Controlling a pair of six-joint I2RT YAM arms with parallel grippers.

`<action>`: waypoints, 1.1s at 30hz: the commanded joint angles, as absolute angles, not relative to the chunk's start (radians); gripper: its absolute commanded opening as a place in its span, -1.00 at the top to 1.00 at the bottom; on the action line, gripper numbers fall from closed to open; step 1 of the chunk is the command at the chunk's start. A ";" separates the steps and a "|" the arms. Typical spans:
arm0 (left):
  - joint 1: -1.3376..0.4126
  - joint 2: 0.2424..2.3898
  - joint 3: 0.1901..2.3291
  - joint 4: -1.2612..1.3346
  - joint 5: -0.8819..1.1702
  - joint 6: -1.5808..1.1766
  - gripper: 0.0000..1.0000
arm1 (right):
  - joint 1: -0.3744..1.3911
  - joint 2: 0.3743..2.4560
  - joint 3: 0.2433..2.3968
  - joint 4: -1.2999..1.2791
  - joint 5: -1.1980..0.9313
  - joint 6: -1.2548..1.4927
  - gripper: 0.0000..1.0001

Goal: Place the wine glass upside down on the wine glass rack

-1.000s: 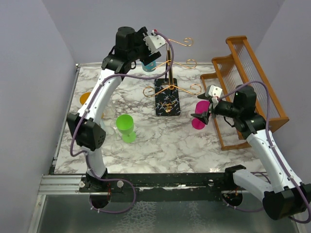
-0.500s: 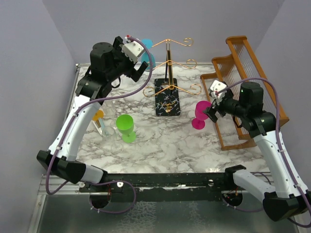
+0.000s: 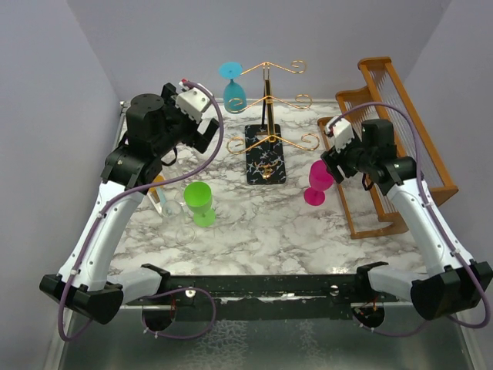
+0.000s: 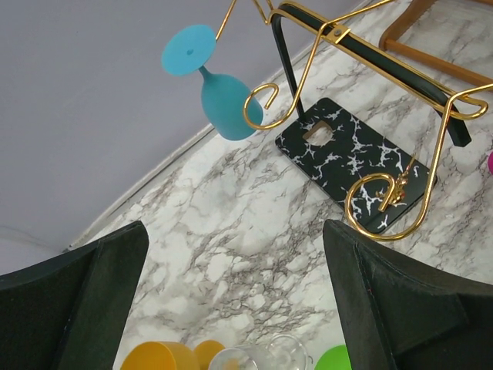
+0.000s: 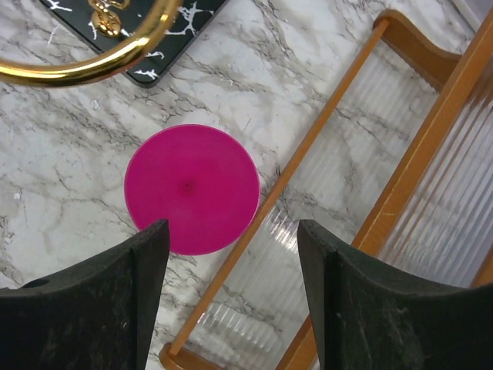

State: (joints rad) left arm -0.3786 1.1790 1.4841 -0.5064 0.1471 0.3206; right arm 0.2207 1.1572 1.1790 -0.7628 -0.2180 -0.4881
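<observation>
A blue wine glass (image 3: 232, 86) (image 4: 218, 91) hangs upside down from a top left scroll arm of the gold wire wine glass rack (image 3: 266, 99) (image 4: 383, 202), which stands on a black speckled base (image 3: 264, 156) (image 4: 348, 163). My left gripper (image 3: 202, 132) (image 4: 239, 308) is open and empty, left of the rack and apart from it. A magenta wine glass (image 3: 316, 185) (image 5: 192, 189) stands on the table and shows as a round disc from above. My right gripper (image 3: 333, 164) (image 5: 231, 297) hovers open over its right edge with nothing between the fingers.
A brown wooden slatted rack (image 3: 389, 131) (image 5: 362, 223) fills the right side, just to the right of my right gripper's fingers. A green glass (image 3: 199, 203), an orange glass (image 3: 156, 183) (image 4: 158, 358) and a clear glass (image 3: 174, 217) (image 4: 266, 356) sit at front left below my left gripper.
My left gripper has opened, left the blue glass hanging on the rack and drawn back to the left. My right gripper has shifted slightly right and lower at the magenta glass.
</observation>
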 commanded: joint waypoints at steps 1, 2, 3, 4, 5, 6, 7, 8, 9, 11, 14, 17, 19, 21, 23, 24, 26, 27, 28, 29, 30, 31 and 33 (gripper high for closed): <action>-0.371 1.163 1.474 -0.524 0.125 0.316 -0.98 | 0.218 1.211 1.189 -0.707 -0.123 -0.397 -0.30; -0.371 1.166 1.475 -0.525 0.124 0.317 -0.98 | 0.218 1.224 1.189 -0.704 -0.116 -0.393 -0.28; -0.371 1.170 1.478 -0.528 0.124 0.317 -0.98 | 0.218 1.236 1.189 -0.704 -0.108 -0.389 -0.26; -0.371 1.176 1.482 -0.532 0.124 0.318 -0.98 | 0.218 1.246 1.190 -0.703 -0.099 -0.386 -0.24; -0.370 1.182 1.486 -0.536 0.124 0.320 -0.98 | 0.218 1.255 1.188 -0.699 -0.092 -0.381 -0.21; -0.369 1.191 1.491 -0.543 0.124 0.323 -0.98 | 0.218 1.262 1.186 -0.693 -0.086 -0.375 -0.18; -0.367 1.199 1.496 -0.546 0.124 0.325 -0.98 | 0.217 1.270 1.186 -0.689 -0.083 -0.371 -0.16; -0.366 1.209 1.502 -0.550 0.125 0.327 -0.98 | 0.217 1.272 1.184 -0.686 -0.082 -0.364 -0.14; -0.364 1.220 1.510 -0.558 0.126 0.329 -0.98 | 0.216 1.281 1.186 -0.685 -0.081 -0.358 -0.12; -0.361 1.245 1.530 -0.574 0.126 0.335 -0.98 | 0.212 1.293 1.184 -0.684 -0.082 -0.344 -0.07; -0.360 1.282 1.564 -0.598 0.129 0.338 -0.98 | 0.208 1.308 1.172 -0.676 -0.099 -0.334 0.03; -0.359 1.315 1.596 -0.622 0.138 0.335 -0.98 | 0.205 1.320 1.162 -0.668 -0.112 -0.326 0.12; -0.360 1.331 1.618 -0.635 0.141 0.330 -0.98 | 0.199 1.326 1.155 -0.665 -0.126 -0.322 0.18; -0.360 1.345 1.635 -0.645 0.145 0.326 -0.98 | 0.192 1.326 1.143 -0.659 -0.132 -0.320 0.22; -0.359 1.359 1.643 -0.650 0.154 0.322 -0.98 | 0.188 1.323 1.128 -0.652 -0.144 -0.319 0.26; -0.359 1.365 1.645 -0.652 0.159 0.321 -0.98 | 0.185 1.321 1.123 -0.649 -0.149 -0.319 0.28; -0.359 1.377 1.649 -0.653 0.164 0.319 -0.98 | 0.181 1.321 1.115 -0.649 -0.157 -0.319 0.33; -0.359 1.382 1.650 -0.654 0.165 0.319 -0.98 | 0.179 1.320 1.113 -0.649 -0.163 -0.318 0.36; -0.360 1.386 1.650 -0.654 0.164 0.319 -0.98 | 0.178 1.317 1.110 -0.649 -0.171 -0.319 0.39; -0.359 1.390 1.652 -0.654 0.164 0.318 -0.98 | 0.177 1.315 1.107 -0.650 -0.181 -0.319 0.42; -0.359 1.392 1.652 -0.654 0.164 0.318 -0.98 | 0.174 1.313 1.104 -0.650 -0.189 -0.319 0.45; -0.360 1.393 1.652 -0.654 0.165 0.317 -0.98 | 0.171 1.313 1.102 -0.650 -0.196 -0.318 0.47; -0.359 1.393 1.649 -0.654 0.167 0.317 -0.98 | 0.166 1.309 1.094 -0.648 -0.205 -0.319 0.50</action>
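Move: The magenta wine glass stands close under the right hand: its middle is about 2 cm ahead, 2 cm left and 13 cm below. From that hand the wine glass rack is roughly 13 cm ahead and 15 cm left, and the dish rack's near rail some 5 cm right and 2 cm ahead. From the left hand the magenta glass lies around 32 cm right, 4 cm back and 31 cm below; the green glass is about 9 cm back and 3 cm right. Lower the right gripper about 7 cm to the right-hand edge of the magenta cup, easing forward at first; tip the fingers down and swing them clockwise some 10 degrees each, closing from over half open to about a quarter so the tips straddle the rim. Meanwhile bring the empty left gripper forward and down, tipping down slightly, fingers kept wide. ##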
